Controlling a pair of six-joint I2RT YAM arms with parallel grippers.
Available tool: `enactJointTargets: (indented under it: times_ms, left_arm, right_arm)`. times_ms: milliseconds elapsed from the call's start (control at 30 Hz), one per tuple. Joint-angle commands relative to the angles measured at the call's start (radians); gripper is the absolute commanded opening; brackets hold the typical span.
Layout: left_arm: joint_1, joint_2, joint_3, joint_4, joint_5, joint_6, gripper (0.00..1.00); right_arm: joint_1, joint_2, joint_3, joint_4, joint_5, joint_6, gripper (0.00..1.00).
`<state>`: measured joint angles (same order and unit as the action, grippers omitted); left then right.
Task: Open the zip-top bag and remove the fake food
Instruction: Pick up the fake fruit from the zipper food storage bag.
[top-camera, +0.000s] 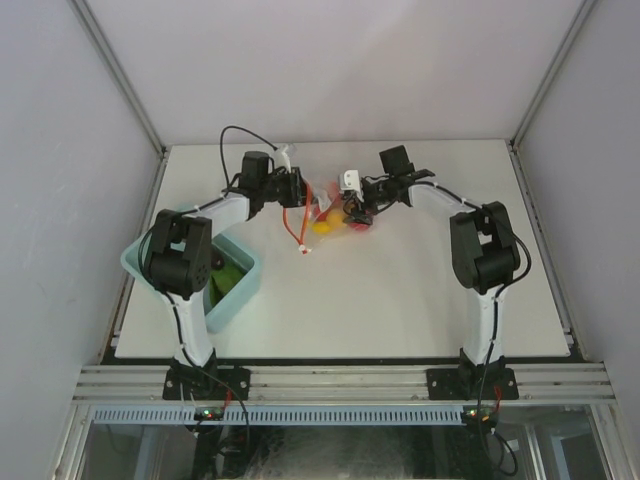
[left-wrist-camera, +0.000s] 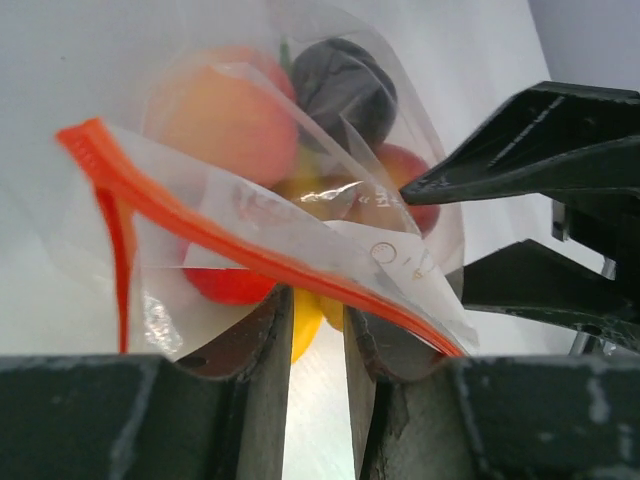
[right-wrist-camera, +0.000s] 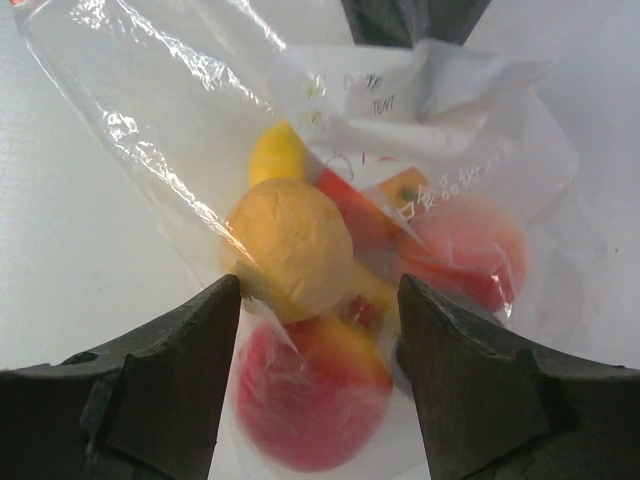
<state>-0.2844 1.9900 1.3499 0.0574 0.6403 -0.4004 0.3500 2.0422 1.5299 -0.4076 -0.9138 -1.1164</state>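
Observation:
The clear zip-top bag (top-camera: 325, 212) lies between my two grippers at the far middle of the table. Its red-orange zip strip (left-wrist-camera: 250, 250) runs just past the tips of my left gripper (left-wrist-camera: 315, 305), whose jaws stand a narrow gap apart with nothing between them. One end of the strip hangs loose, with the white slider (top-camera: 303, 250) on it. Inside the bag is the fake food: an orange-peach fruit (left-wrist-camera: 225, 120), a dark purple piece (left-wrist-camera: 340, 90), a yellow banana (right-wrist-camera: 275, 152) and a red apple (right-wrist-camera: 470, 250). My right gripper (right-wrist-camera: 315, 290) is open, its fingers on either side of the bag's closed end.
A light blue bin (top-camera: 240, 292) holding green pieces (top-camera: 228, 280) sits at the left, beside the left arm. White walls enclose the table on three sides. The right gripper's black fingers (left-wrist-camera: 520, 140) reach in from the right in the left wrist view.

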Motion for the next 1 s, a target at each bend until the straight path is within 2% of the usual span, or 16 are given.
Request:
enactJointTargets:
  times_ms: [0, 267, 433, 667, 833, 967]
  left_arm:
    - [-0.006, -0.010, -0.041, 0.141, 0.117, -0.045, 0.31]
    - [-0.023, -0.011, -0.082, 0.135, 0.146, -0.062, 0.41]
    - [-0.029, -0.011, -0.087, 0.105, 0.112, -0.038, 0.52]
    - [-0.054, 0.025, -0.061, 0.087, 0.077, -0.037, 0.60]
    - [-0.055, 0.033, -0.057, 0.070, 0.035, -0.028, 0.61]
    - [-0.054, 0.032, -0.059, 0.077, 0.025, -0.030, 0.53]
  right_arm:
    - [0.022, 0.029, 0.078, -0.034, 0.018, -0.048, 0.63]
    - [0.035, 0.086, 0.171, -0.139, 0.065, -0.058, 0.57]
    - [0.040, 0.119, 0.217, -0.197, 0.081, -0.074, 0.54]
    - [0.044, 0.153, 0.281, -0.283, 0.079, -0.099, 0.43]
    - [0.044, 0.173, 0.308, -0.309, 0.079, -0.101, 0.36]
    - [0.042, 0.206, 0.369, -0.365, 0.100, -0.094, 0.23]
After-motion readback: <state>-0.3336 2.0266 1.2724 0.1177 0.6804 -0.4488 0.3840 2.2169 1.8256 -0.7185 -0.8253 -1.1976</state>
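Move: In the zip-top bag, the orange lies some 8 cm right of the left hand, 5 cm back and 7 cm below; the banana is about 5 cm right and 8 cm back at the same depth. The near zip strip is only 1 cm right, 3 cm back and 2 cm below. From the right hand, the bag's side film is about 1 cm ahead, 1 cm left and 3 cm below, with the apple 3 cm back and 6 cm below. Working in from the zip mouth, the left hand slides back and to the right about 4 cm, then sinks some 3.5 cm towards the orange, its fingers spreading to roughly twice their gap. The right hand eases down about 2 cm, a little forward and left, and narrows its fingers on the bag's side film, gathering it between the tips. ##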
